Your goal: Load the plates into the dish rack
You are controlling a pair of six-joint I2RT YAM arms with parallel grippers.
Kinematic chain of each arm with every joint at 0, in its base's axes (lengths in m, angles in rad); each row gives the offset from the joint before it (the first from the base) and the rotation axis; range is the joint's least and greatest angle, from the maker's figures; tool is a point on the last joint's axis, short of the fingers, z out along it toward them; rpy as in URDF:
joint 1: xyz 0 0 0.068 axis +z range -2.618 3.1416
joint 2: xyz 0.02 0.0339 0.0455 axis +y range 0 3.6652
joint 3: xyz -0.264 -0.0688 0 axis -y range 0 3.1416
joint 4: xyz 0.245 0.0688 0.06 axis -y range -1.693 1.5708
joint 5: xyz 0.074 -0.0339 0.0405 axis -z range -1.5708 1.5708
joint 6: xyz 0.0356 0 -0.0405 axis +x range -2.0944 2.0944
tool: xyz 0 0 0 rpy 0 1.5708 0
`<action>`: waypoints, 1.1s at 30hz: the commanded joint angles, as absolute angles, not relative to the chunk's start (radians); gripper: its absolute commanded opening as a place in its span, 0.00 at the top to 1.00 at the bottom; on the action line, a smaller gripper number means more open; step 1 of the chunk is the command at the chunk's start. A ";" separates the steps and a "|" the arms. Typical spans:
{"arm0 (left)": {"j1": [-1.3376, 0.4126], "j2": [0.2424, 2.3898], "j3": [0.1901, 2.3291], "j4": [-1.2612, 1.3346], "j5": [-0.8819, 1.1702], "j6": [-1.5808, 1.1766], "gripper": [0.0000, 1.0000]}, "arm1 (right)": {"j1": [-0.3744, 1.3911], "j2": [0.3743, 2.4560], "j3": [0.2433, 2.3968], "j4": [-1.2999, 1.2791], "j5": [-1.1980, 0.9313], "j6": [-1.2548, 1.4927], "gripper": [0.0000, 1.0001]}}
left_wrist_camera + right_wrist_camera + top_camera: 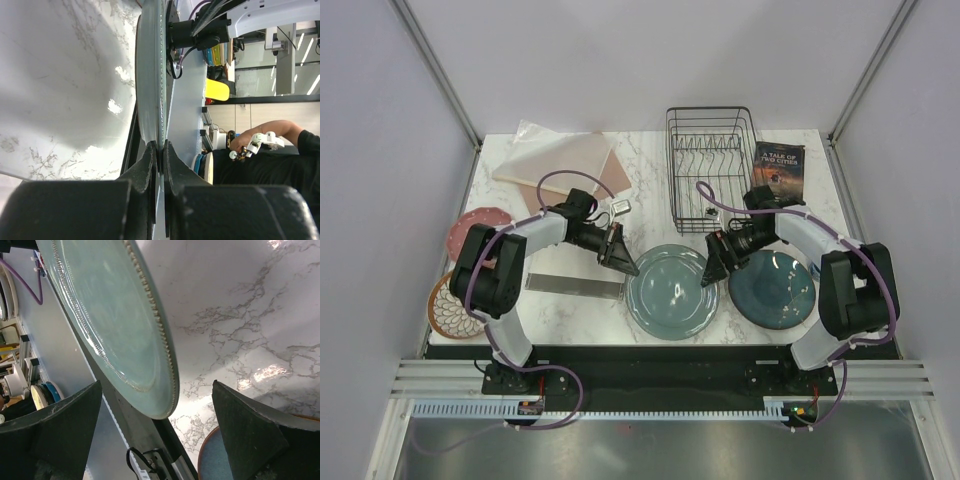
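Observation:
The teal-green plate (672, 290) is held up above the front centre of the marble table. My left gripper (625, 262) is shut on its left rim; in the left wrist view the fingers (150, 160) pinch the plate (147, 75), seen edge-on. My right gripper (712, 265) stands open at the plate's right rim, and its wide-spread jaws (156, 390) straddle the beaded edge of the plate (110, 305) without touching it. The dark blue plate (772, 288) lies to the right. A reddish-pink plate (477, 232) and a whitish patterned plate (450, 305) sit at the left edge. The black wire dish rack (710, 165) holds no plates.
A book (777, 170) lies right of the rack. A pinkish square sheet (570, 165) with clear plastic lies at the back left. A grey metal strip (573, 287) lies left of the teal plate, and a small object (620, 207) sits near my left arm.

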State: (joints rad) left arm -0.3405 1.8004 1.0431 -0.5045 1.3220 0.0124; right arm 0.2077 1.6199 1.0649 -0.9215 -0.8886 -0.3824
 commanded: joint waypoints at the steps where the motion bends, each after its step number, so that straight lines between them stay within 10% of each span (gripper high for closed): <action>1: -0.344 1.727 1.075 -0.522 1.759 -0.046 0.98 | 0.213 1.635 1.089 -0.923 -0.971 -0.410 0.03; 10: -0.344 1.759 1.098 -0.520 1.770 -0.041 0.98 | 0.233 1.647 1.131 -0.940 -1.055 -0.422 0.36; 18: -0.342 1.847 1.143 -0.522 1.773 -0.014 0.98 | 0.265 1.640 1.111 -0.977 -1.058 -0.453 0.46; 28: -0.344 1.901 1.175 -0.528 1.709 -0.002 0.97 | 0.278 1.614 1.161 -1.000 -1.028 -0.442 1.00; 31: -0.331 1.879 1.167 -0.578 1.625 0.073 0.76 | 0.279 1.585 1.203 -1.047 -0.988 -0.462 1.00; 33: -0.304 1.850 1.161 -0.639 1.542 0.141 0.37 | 0.279 1.569 1.251 -1.071 -0.915 -0.486 1.00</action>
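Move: The green plate, still held at its left rim by the left hand, has its middle about 8 cm to the open right hand's left, 2 cm back and about level. The dish rack's middle is some 23 cm straight ahead and 4 cm lower; the blue plate lies 13 cm right, 2 cm back, 8 cm below. From the left hand, the green plate's middle is 8 cm right, 4 cm back, 1 cm lower. Right hand eases 2 cm up and left, pinches the green plate's right rim; left fingers then begin opening. ##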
